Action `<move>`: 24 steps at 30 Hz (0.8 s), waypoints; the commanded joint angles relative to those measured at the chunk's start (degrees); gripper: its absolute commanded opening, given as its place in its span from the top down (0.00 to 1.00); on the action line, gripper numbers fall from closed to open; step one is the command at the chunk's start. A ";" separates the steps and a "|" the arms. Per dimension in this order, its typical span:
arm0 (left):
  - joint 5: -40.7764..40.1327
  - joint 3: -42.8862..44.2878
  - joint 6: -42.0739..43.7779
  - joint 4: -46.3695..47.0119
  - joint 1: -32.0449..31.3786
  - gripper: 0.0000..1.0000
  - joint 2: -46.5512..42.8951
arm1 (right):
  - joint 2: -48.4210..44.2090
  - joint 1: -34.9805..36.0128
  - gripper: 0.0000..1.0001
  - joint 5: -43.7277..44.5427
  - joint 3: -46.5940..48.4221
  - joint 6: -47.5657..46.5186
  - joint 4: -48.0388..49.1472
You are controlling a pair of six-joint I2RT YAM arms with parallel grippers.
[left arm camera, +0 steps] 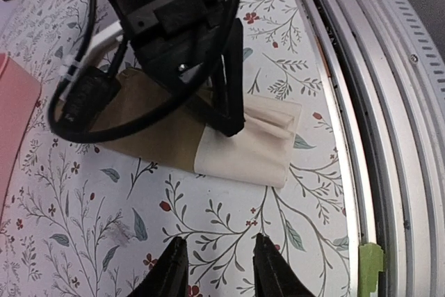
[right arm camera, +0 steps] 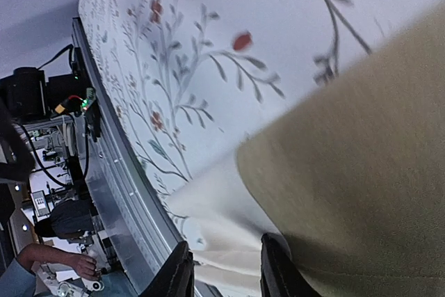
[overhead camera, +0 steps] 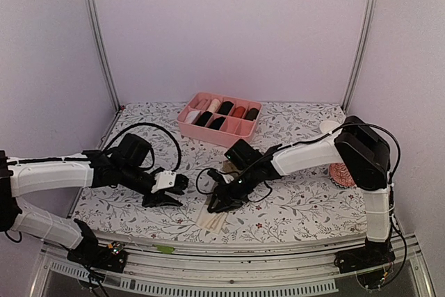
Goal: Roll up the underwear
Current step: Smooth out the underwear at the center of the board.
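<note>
The olive-brown underwear lies folded flat near the table's front edge, its cream waistband toward the rail. In the top view it shows as a pale strip under my right gripper. The right gripper is down on the garment, jaws apart, with a fold of the cream waistband between the fingers and olive cloth beside them. My left gripper hovers open over bare tablecloth just short of the waistband, a little left of the garment in the top view.
A pink divided box with several rolled items stands at the back centre. A small red-and-white patterned ball sits at the right by the right arm. The metal front rail runs close to the garment.
</note>
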 commanded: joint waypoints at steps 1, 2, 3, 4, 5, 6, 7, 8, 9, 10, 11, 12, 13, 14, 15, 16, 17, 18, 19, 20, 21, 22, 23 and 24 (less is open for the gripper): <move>2.65 0.28 3.74 -2.69 0.63 0.67 -2.88 | 0.71 -0.01 0.66 -6.11 -7.86 1.15 6.40; 3.59 0.18 4.57 -2.94 0.61 0.67 -3.31 | 0.64 0.02 0.66 -6.75 -10.66 1.75 8.33; 4.45 -0.16 5.43 -2.98 0.51 0.67 -3.76 | 0.48 -0.02 0.66 -6.90 -12.38 2.56 8.62; 5.32 -0.50 6.10 -2.84 0.21 0.67 -4.14 | 0.04 -0.02 0.67 -6.79 -13.71 2.76 9.24; 6.17 -0.91 6.73 -2.55 -0.07 0.67 -4.50 | -0.62 0.00 0.67 -6.50 -15.41 3.01 10.13; 6.62 -1.40 7.37 -2.21 -0.52 0.67 -4.73 | -1.24 -0.03 0.67 -6.42 -16.74 3.60 10.65; 6.68 -1.93 7.72 -1.53 -1.18 0.67 -4.77 | -1.70 0.02 0.67 -6.36 -17.45 3.70 10.36; 6.66 -2.38 7.55 -0.64 -1.86 0.67 -4.67 | -2.16 -0.01 0.67 -6.05 -17.92 3.50 9.68; 6.76 -2.77 7.48 0.40 -2.54 0.67 -4.47 | -2.82 0.02 0.67 -5.53 -18.29 3.19 9.23; 6.75 -3.17 7.73 1.34 -3.28 0.67 -3.91 | -3.66 0.04 0.66 -5.19 -18.50 2.73 9.14; 6.43 -3.58 8.19 2.14 -4.26 0.67 -3.16 | -4.40 0.02 0.66 -5.03 -18.21 2.18 9.03; 5.46 -3.73 8.63 2.97 -5.57 0.68 -2.32 | -5.33 -0.02 0.66 -5.00 -17.80 1.61 8.88; 4.15 -3.50 8.70 3.32 -6.46 0.68 -1.38 | -6.85 0.03 0.65 -5.15 -17.08 1.00 8.74; 3.96 -3.17 8.97 3.35 -7.18 0.69 -0.34 | -8.42 0.06 0.64 -5.11 -16.90 0.76 9.30; 3.87 -2.89 9.53 3.41 -7.72 0.69 0.05 | -10.13 0.09 0.63 -5.03 -17.12 0.97 10.54; 3.61 -2.79 10.06 3.95 -8.32 0.68 0.76 | -11.47 0.08 0.62 -5.05 -17.28 2.05 11.80; 3.13 -2.87 10.11 4.89 -8.99 0.68 1.29 | -12.35 0.08 0.62 -5.28 -17.50 2.72 13.52; 2.39 -3.14 10.04 6.29 -9.68 0.68 1.88 | -12.79 0.11 0.62 -5.43 -17.63 3.78 14.29; 1.45 -3.42 10.03 7.60 -10.72 0.67 2.66 | -12.83 0.06 0.63 -5.67 -17.57 4.45 14.82; 0.38 -3.61 10.26 8.84 -11.62 0.66 3.55 | -12.52 0.16 0.64 -5.81 -17.54 5.32 15.14; -0.50 -3.72 10.57 9.81 -12.61 0.66 4.66 | -11.95 0.23 0.64 -5.88 -17.41 5.73 15.39; -1.34 -3.76 10.83 10.90 -13.40 0.66 5.72 | -11.23 0.37 0.65 -6.13 -17.25 6.06 15.65; -1.84 -3.66 11.15 11.69 -14.04 0.66 6.72 | -10.05 0.57 0.67 -6.57 -16.91 6.39 15.72; -2.25 -3.54 11.51 12.33 -14.50 0.65 7.67 | -8.96 0.91 0.68 -7.05 -16.03 6.49 15.77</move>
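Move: The underwear's white waistband lies almost under the right hand's fingertips, about 3 cm back and 3 cm below; the tan body of the underwear runs outward from it, its middle some 10 cm ahead and 4 cm to the right of that hand. The pink box stands about 36 cm ahead. From the left hand the waistband lies roughly 10 cm to the right, 1 cm back and 8 cm below, with the tan body's middle about 12 cm ahead and 14 cm right. The right hand, fingers part open and at the inner end of the waistband, dips 2 cm while drawing back and to its right, about 5 cm in all, low along the cloth, then rises about 5 cm almost straight up. Meanwhile the left hand lifts slightly, then sweeps back about 6 cm and to the right, sinking as it nears the waistband from the side, wrist turning some 20 degrees clockwise, its fingers still parted and holding nothing. ##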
